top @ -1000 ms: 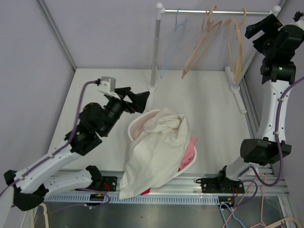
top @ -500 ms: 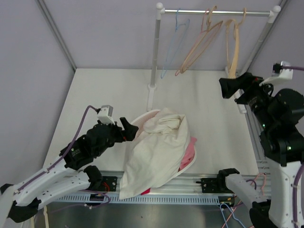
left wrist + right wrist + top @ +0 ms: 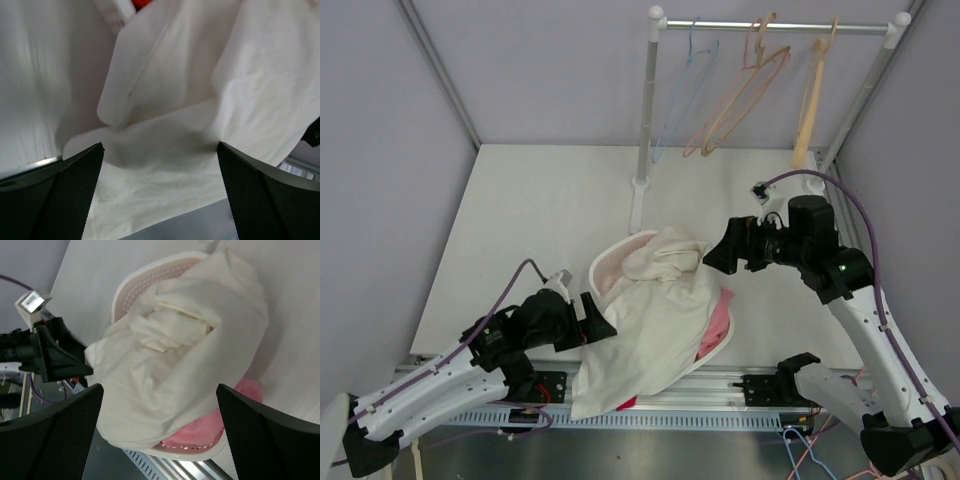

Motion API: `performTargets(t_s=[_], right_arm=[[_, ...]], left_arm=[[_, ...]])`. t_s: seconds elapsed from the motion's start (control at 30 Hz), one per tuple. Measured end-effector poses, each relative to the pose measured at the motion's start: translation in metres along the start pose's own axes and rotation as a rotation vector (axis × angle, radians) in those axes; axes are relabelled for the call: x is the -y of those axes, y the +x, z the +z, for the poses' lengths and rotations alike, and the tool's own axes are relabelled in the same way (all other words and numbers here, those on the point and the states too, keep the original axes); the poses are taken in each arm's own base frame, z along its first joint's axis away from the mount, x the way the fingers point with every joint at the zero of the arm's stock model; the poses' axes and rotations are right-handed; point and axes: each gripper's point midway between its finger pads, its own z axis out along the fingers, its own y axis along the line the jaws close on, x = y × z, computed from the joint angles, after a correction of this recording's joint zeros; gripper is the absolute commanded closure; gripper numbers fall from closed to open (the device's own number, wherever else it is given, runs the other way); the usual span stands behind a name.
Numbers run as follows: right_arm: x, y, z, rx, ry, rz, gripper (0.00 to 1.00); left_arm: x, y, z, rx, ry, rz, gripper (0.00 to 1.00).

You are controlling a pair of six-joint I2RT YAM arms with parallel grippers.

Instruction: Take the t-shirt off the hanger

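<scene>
A cream t-shirt lies heaped over a white and pink basket and hangs over the table's front edge. No hanger shows in the shirt. My left gripper is open at the shirt's left edge; in the left wrist view cream cloth fills the space ahead of the spread jaws. My right gripper is open and empty just above the shirt's upper right. The right wrist view looks down on the shirt and the basket rim.
A blue hanger, a peach hanger and a wooden hanger hang bare on the rail. Its post stands behind the basket. A pink garment lies under the shirt.
My right arm swung down from the rail at the upper right to the basket's right side. My left arm dropped and drew back toward the front edge, ending at the shirt's left edge.
</scene>
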Motion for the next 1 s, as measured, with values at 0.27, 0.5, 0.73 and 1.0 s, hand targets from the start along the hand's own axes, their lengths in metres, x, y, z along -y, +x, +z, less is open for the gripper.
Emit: performTargets(t_s=[0.27,0.5,0.73,1.0], right_arm=[[-0.044,0.049,0.049,-0.178,-0.158,-0.088,0.01],[-0.048,0.098,0.093,-0.343,-0.129,-0.112,0.01],[-0.029,0.146,0.11,-0.462,-0.02,-0.138,0.02],[-0.024,0.19,0.127,-0.571,0.013,-0.157,1.0]], left_arm=[[-0.012,0.053,-0.001,-0.199,0.094,-0.136,0.01],[-0.001,0.067,-0.001,-0.263,0.203,-0.172,0.0],[0.013,0.066,-0.007,-0.259,0.306,-0.181,0.01],[0.049,0.033,-0.048,-0.164,0.373,-0.1,0.0]])
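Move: The white t-shirt lies heaped over the basket, its middle about 16 cm to the right hand's left, 9 cm back and 20 cm below. The basket under the shirt is centred some 13 cm left, 5 cm back and 22 cm down; a pink t-shirt shows 9 cm back and about level sideways, at much the same depth. From the left hand, the white t-shirt's middle is roughly 10 cm right, 1 cm ahead and 6 cm lower. The right fingers pinch the upper part of the white t-shirt: the open hand sweeps left, then dives about 18 cm in all onto the cloth while drawing back some 7 cm, tipping to point steeply down before shutting at the very end. The open left hand backs off about 5 cm, dipping slightly and later rising, while its fingers swing up some 20 degrees towards level. ##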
